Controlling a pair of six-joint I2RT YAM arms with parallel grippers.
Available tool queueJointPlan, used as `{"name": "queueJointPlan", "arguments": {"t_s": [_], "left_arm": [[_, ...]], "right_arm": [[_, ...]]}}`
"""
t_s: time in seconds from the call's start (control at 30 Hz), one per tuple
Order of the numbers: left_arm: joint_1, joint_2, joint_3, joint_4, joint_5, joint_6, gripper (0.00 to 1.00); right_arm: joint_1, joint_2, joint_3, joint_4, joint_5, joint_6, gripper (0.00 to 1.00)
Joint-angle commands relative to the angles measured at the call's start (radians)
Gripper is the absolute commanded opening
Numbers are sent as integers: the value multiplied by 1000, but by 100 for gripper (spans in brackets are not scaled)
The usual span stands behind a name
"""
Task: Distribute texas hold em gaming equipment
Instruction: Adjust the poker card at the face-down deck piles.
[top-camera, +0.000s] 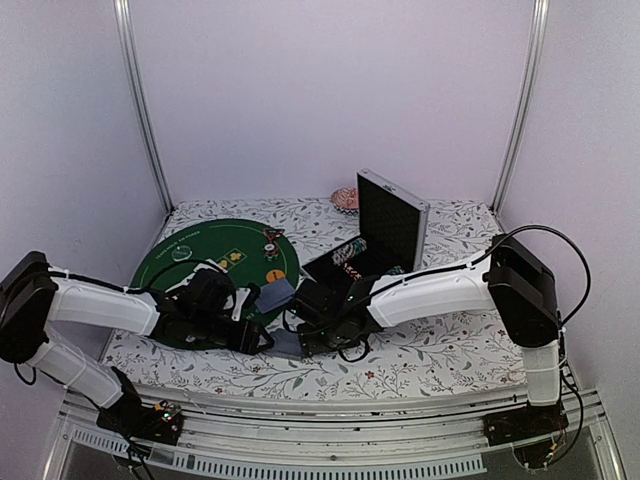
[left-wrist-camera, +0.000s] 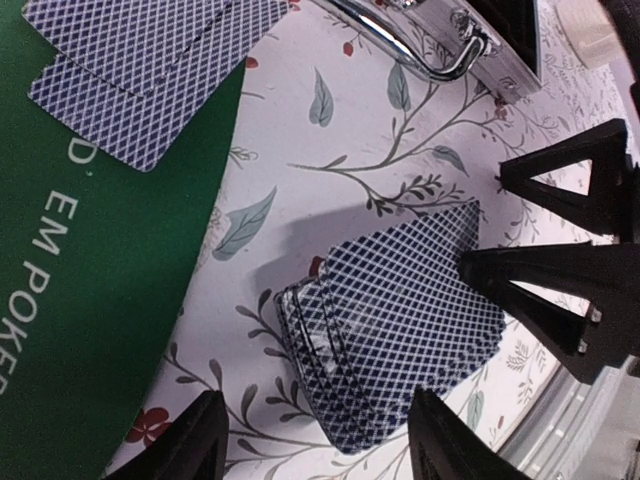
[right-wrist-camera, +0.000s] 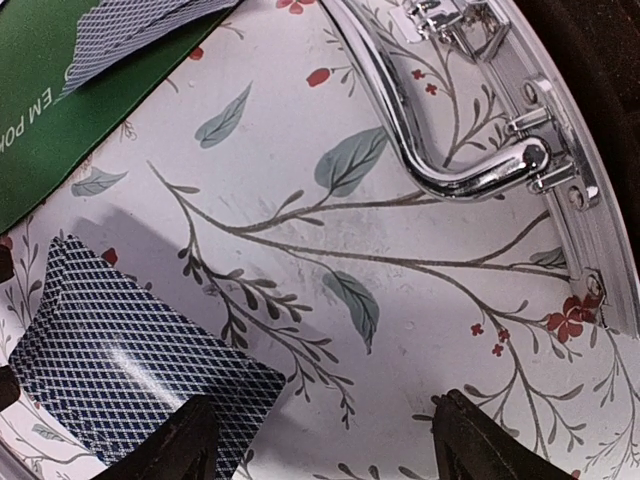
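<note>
A stack of playing cards (left-wrist-camera: 400, 330) with blue lattice backs lies on the flowered cloth just off the green poker mat (left-wrist-camera: 90, 300). My left gripper (left-wrist-camera: 315, 445) is open, and its fingers (left-wrist-camera: 190, 440) straddle the stack's near corner without touching it. My right gripper (right-wrist-camera: 320, 445) is open too; one of its fingers (right-wrist-camera: 170, 445) hangs over a corner of the stack (right-wrist-camera: 130, 370), with bare cloth between the jaws. Two more cards (left-wrist-camera: 150, 60) lie overlapped on the mat's edge. Striped chips sit on the mat (top-camera: 270, 240) and in the case (top-camera: 350, 252).
The silver case (top-camera: 385, 225) stands open behind the grippers, its chrome handle (right-wrist-camera: 470, 170) close to my right gripper. A pink patterned bowl-like thing (top-camera: 345, 198) sits at the back. Both arms meet at the table's front centre (top-camera: 285, 335).
</note>
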Motion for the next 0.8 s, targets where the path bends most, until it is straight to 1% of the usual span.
{"name": "queueJointPlan", "arguments": {"t_s": [0.0, 0.13, 0.27, 0.43, 0.57, 0.77], "left_arm": [[-18, 9, -21, 30, -10, -2, 64], [-22, 14, -21, 30, -7, 3, 64], [-23, 22, -20, 30, -9, 12, 63], [-25, 34, -15, 35, -6, 16, 63], [-25, 45, -13, 40, -3, 18, 63], [-28, 61, -14, 47, 1, 20, 63]], "right_arm": [[16, -5, -28, -70, 5, -8, 75], [19, -24, -7, -74, -5, -25, 75], [19, -87, -47, -32, -27, -21, 74], [17, -141, -71, 21, -68, -26, 65], [-3, -150, -99, 78, -131, -32, 56], [-65, -166, -187, 228, -265, -10, 47]]}}
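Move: The face-down deck lies between the two hands on the cloth: its middle is about 5 cm right of the left hand and 2 cm farther out, and some 6 cm left of the right hand and 1 cm nearer the base, roughly 2 cm below both. From the left hand, the card pile on the mat's edge is about 13 cm ahead and 3 cm right. The case handle is some 9 cm straight ahead of the right hand. Upward and back towards the base, after a short hold, the right hand comes free of the deck's right end, rising to about 3 cm and then easing down slightly; its left side tips up some 10 degrees while the fingers draw in from three-quarters to about half open. The left hand sinks about 1 cm at the deck's left end, fingers still parted around its near corner. ##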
